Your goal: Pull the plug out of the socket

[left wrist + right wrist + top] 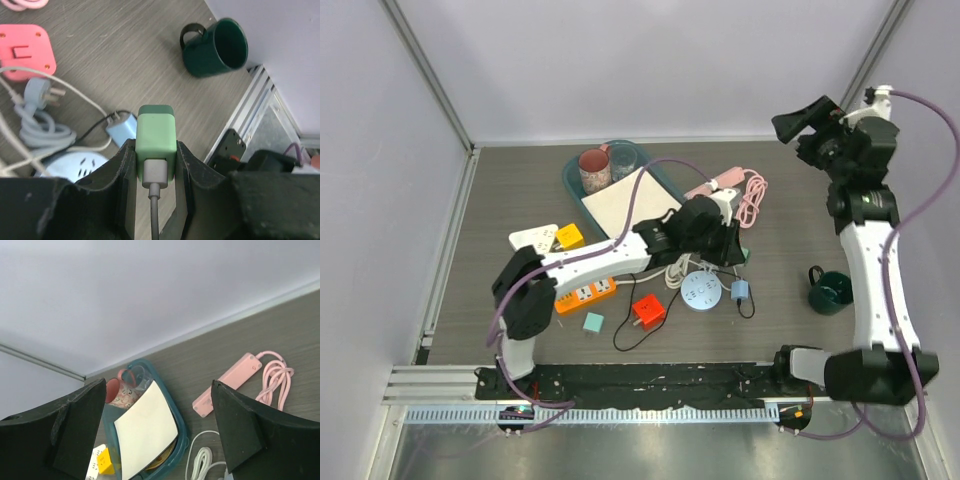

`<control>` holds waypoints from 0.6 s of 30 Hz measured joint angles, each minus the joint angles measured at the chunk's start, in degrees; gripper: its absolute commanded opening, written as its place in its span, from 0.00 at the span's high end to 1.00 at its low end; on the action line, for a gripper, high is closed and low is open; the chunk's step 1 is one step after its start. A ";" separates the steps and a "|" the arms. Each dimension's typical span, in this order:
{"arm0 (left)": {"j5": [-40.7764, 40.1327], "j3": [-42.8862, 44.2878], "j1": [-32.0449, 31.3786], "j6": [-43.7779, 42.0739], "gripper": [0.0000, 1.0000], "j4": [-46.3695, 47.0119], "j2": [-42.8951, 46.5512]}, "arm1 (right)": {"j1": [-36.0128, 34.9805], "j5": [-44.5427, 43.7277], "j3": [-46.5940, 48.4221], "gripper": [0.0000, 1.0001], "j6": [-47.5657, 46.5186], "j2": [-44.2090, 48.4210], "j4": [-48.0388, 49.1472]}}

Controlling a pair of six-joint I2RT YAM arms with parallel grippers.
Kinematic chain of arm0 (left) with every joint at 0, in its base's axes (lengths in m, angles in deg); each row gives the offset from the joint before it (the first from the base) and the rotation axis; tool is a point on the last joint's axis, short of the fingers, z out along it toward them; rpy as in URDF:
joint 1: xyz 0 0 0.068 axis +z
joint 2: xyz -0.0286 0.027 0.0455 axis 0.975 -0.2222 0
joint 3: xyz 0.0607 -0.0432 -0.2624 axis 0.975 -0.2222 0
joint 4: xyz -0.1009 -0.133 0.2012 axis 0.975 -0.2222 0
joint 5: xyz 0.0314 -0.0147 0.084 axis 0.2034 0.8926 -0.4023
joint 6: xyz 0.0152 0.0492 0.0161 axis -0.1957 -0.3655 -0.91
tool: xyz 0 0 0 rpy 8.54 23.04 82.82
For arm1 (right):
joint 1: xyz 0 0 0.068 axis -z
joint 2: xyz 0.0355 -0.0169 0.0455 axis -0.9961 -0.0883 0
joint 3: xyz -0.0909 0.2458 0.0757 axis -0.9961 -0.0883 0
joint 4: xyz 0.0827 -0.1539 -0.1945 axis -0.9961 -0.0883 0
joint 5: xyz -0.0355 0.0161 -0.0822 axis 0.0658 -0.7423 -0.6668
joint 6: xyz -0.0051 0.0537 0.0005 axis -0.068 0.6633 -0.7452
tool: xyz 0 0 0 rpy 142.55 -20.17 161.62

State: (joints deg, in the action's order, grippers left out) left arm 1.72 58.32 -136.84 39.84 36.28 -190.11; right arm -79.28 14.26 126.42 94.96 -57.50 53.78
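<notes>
My left gripper (156, 150) is shut on a green adapter block (156, 135), a finger pressed on each side of it, well above the table. A grey cable plug (154, 172) sits in the socket on the block's near face, and its cable runs back between the fingers. In the top view the left gripper (735, 250) is near the table's middle, with only a sliver of the green block (744, 254) showing. My right gripper (810, 120) hangs high at the back right. In its wrist view the right gripper (159, 390) is open wide and holds nothing.
A dark green mug (217, 47) lies ahead of the left gripper near the table's right rail (250, 115). A light-blue plug (120, 127), coiled cables and a red adapter (25, 50) lie to its left. A pink power strip (227, 385) and a teal tray (182, 430) sit at the back.
</notes>
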 measured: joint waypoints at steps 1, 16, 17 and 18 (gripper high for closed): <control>0.11 1.49 0.00 0.42 1.00 0.26 -1.75 | 0.00 -0.46 0.00 0.09 -0.59 2.69 -0.83; 2.91 24.11 -1.03 6.75 0.63 4.02 -28.79 | 0.00 -0.87 -2.99 0.09 -0.87 18.27 -4.24; 3.32 25.77 -1.07 7.04 0.56 4.31 -29.99 | 0.00 -0.76 -3.32 0.09 -0.87 17.94 -4.63; 3.72 27.19 -1.07 7.26 0.53 4.66 -31.10 | 0.00 -0.70 -3.63 0.09 -0.85 17.79 -4.94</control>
State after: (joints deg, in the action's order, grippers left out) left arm 5.43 85.51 -137.92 47.10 40.93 -221.21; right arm -79.28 13.56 122.79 94.11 -39.71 48.84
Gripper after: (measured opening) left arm 0.365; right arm 0.912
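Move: The left hand, holding the green plug, is bound for bare table about 13 cm to its right, 4 cm ahead and 14 cm below. The dark green mug stands about 24 cm right and 3 cm back of the hand; the blue adapter lies some 4 cm right and 3 cm back. From the right hand that bare spot is about 15 cm back, 1 cm right and 32 cm below. Left hand carries the green plug about 11 cm right and 8 down towards bare table; right draws back, up. ##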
